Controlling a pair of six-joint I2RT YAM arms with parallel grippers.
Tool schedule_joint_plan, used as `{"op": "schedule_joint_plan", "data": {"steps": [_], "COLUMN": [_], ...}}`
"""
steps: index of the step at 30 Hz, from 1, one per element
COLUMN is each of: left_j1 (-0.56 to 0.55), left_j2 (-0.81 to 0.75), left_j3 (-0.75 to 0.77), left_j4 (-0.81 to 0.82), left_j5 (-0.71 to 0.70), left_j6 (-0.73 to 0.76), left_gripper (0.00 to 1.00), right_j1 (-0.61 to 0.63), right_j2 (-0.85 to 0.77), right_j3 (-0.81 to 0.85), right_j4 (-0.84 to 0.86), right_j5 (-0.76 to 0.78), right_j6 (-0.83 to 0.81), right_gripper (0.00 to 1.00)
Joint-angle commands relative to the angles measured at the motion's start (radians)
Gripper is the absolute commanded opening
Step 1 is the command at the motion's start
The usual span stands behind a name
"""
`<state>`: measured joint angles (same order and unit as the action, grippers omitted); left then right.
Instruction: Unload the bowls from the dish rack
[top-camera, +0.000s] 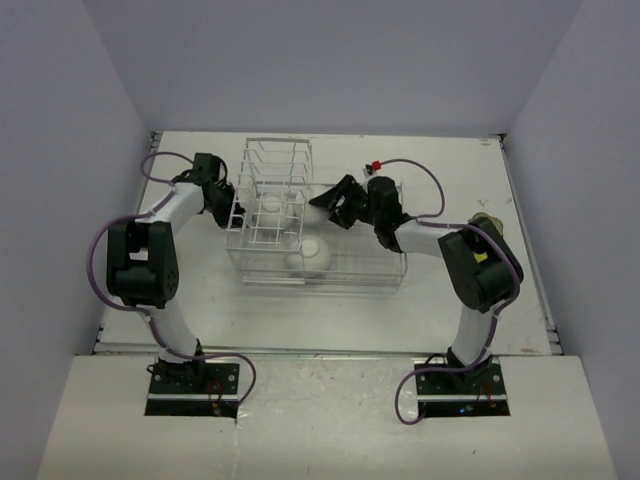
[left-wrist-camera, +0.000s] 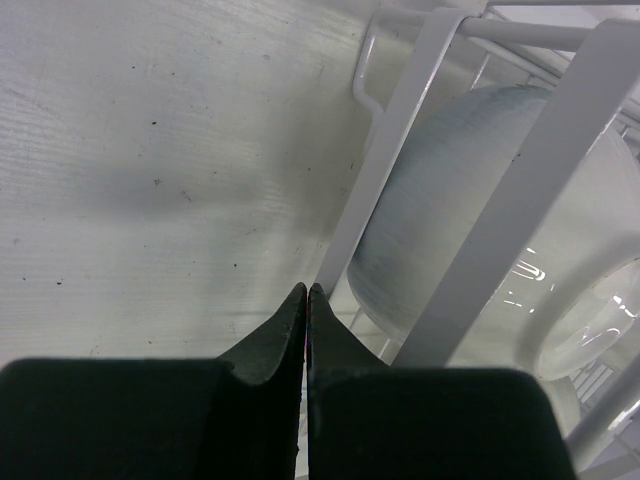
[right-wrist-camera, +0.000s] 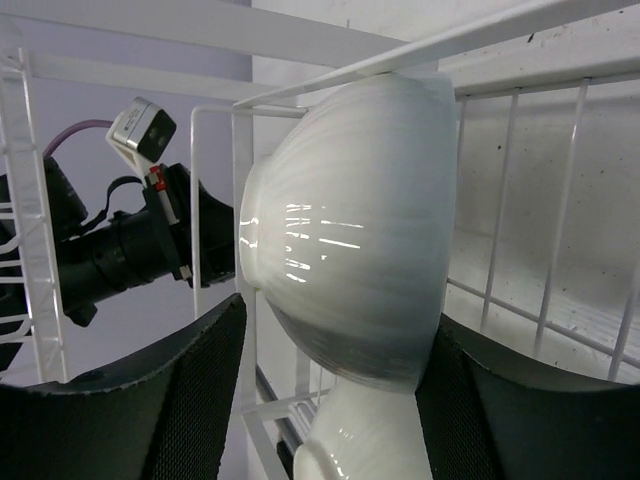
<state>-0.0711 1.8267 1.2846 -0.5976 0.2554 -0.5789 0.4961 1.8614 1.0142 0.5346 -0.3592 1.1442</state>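
Note:
The white wire dish rack (top-camera: 360, 272) stands mid-table. Inside it a white bowl (top-camera: 317, 253) lies low, and another white bowl (top-camera: 272, 205) stands on edge in the slotted section. My right gripper (top-camera: 325, 200) reaches in from the right. In the right wrist view its jaws (right-wrist-camera: 340, 312) straddle a white bowl (right-wrist-camera: 350, 220) that stands on edge: the right pad (right-wrist-camera: 470, 400) lies against the rim side, and a thin gap shows at the left pad (right-wrist-camera: 195, 400). A second white bowl (right-wrist-camera: 365, 440) sits below. My left gripper (left-wrist-camera: 307, 288) is shut and empty, just outside the rack's left wall (left-wrist-camera: 400, 130), beside a bowl (left-wrist-camera: 450, 190).
A brownish round thing (top-camera: 487, 224), with a bit of yellow below it, sits at the right, partly hidden by my right arm. A small red piece (top-camera: 376, 165) sits on my right wrist. Grey walls close in the table on three sides.

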Motion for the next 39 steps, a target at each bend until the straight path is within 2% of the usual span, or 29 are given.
{"op": "schedule_joint_plan", "data": {"steps": [1, 6, 7, 10, 12, 16, 21, 31, 39], "left_j1": [-0.032, -0.033, -0.032, -0.032, -0.033, -0.032, -0.032, -0.032, -0.032], "left_j2": [0.026, 0.043, 0.045, 0.051, 0.049, 0.054, 0.055, 0.065, 0.063], "left_j3": [-0.013, 0.001, 0.004, 0.007, 0.007, 0.007, 0.009, 0.007, 0.009], "left_j4": [-0.033, -0.034, -0.036, -0.041, -0.042, -0.051, -0.051, -0.027, -0.013], "left_j5": [0.007, 0.012, 0.012, 0.007, 0.002, -0.007, -0.018, 0.013, 0.027], "left_j6": [0.039, 0.039, 0.043, 0.047, 0.053, 0.063, 0.070, 0.059, 0.045], "left_gripper": [0.00, 0.00, 0.00, 0.00, 0.00, 0.00, 0.00, 0.00, 0.00], "right_j1": [-0.005, -0.021, -0.024, -0.030, -0.030, -0.031, -0.031, -0.033, -0.045], "right_j2": [0.038, 0.088, 0.094, 0.116, 0.124, 0.142, 0.176, 0.176, 0.069], "right_j3": [0.026, 0.040, 0.043, 0.040, 0.037, 0.032, 0.015, -0.020, -0.011], "right_j4": [0.113, 0.160, 0.171, 0.223, 0.245, 0.292, 0.399, 0.683, 0.739], "right_j5": [-0.026, -0.040, -0.041, -0.055, -0.064, -0.075, -0.109, -0.247, -0.319], "right_j6": [0.022, 0.043, 0.048, 0.061, 0.074, 0.094, 0.137, 0.253, 0.316], "right_gripper": [0.64, 0.52, 0.43, 0.33, 0.33, 0.22, 0.00, 0.00, 0.00]}}
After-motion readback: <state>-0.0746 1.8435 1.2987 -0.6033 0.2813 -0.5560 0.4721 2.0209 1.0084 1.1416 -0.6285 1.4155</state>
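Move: The white bowl that the right hand is about to grip sits upside down in the rack, its middle about 4 cm ahead of that hand, 2 cm to its left and level with it. Another white bowl stands some 10 cm to the hand's left, level fore and aft and 5 cm lower; the front bowl is about 11 cm back, 2 cm left and 6 cm lower. From the left hand the bowl to be gripped lies about 18 cm right, 3 cm ahead and 5 cm higher. The right hand first dips about 1 cm while nudging forward, then rises to some 6 cm above its start, drifting a couple of centimetres left and finally back, as the fingers close from wide to nearly shut and pinch the bowl's wall at the rim, one finger inside and one outside. Meanwhile its wrist turns some 25 degrees, raising the fingertips to about level and swinging them counter-clockwise to the left, while the shut left fingers stay at the rack's left side. ##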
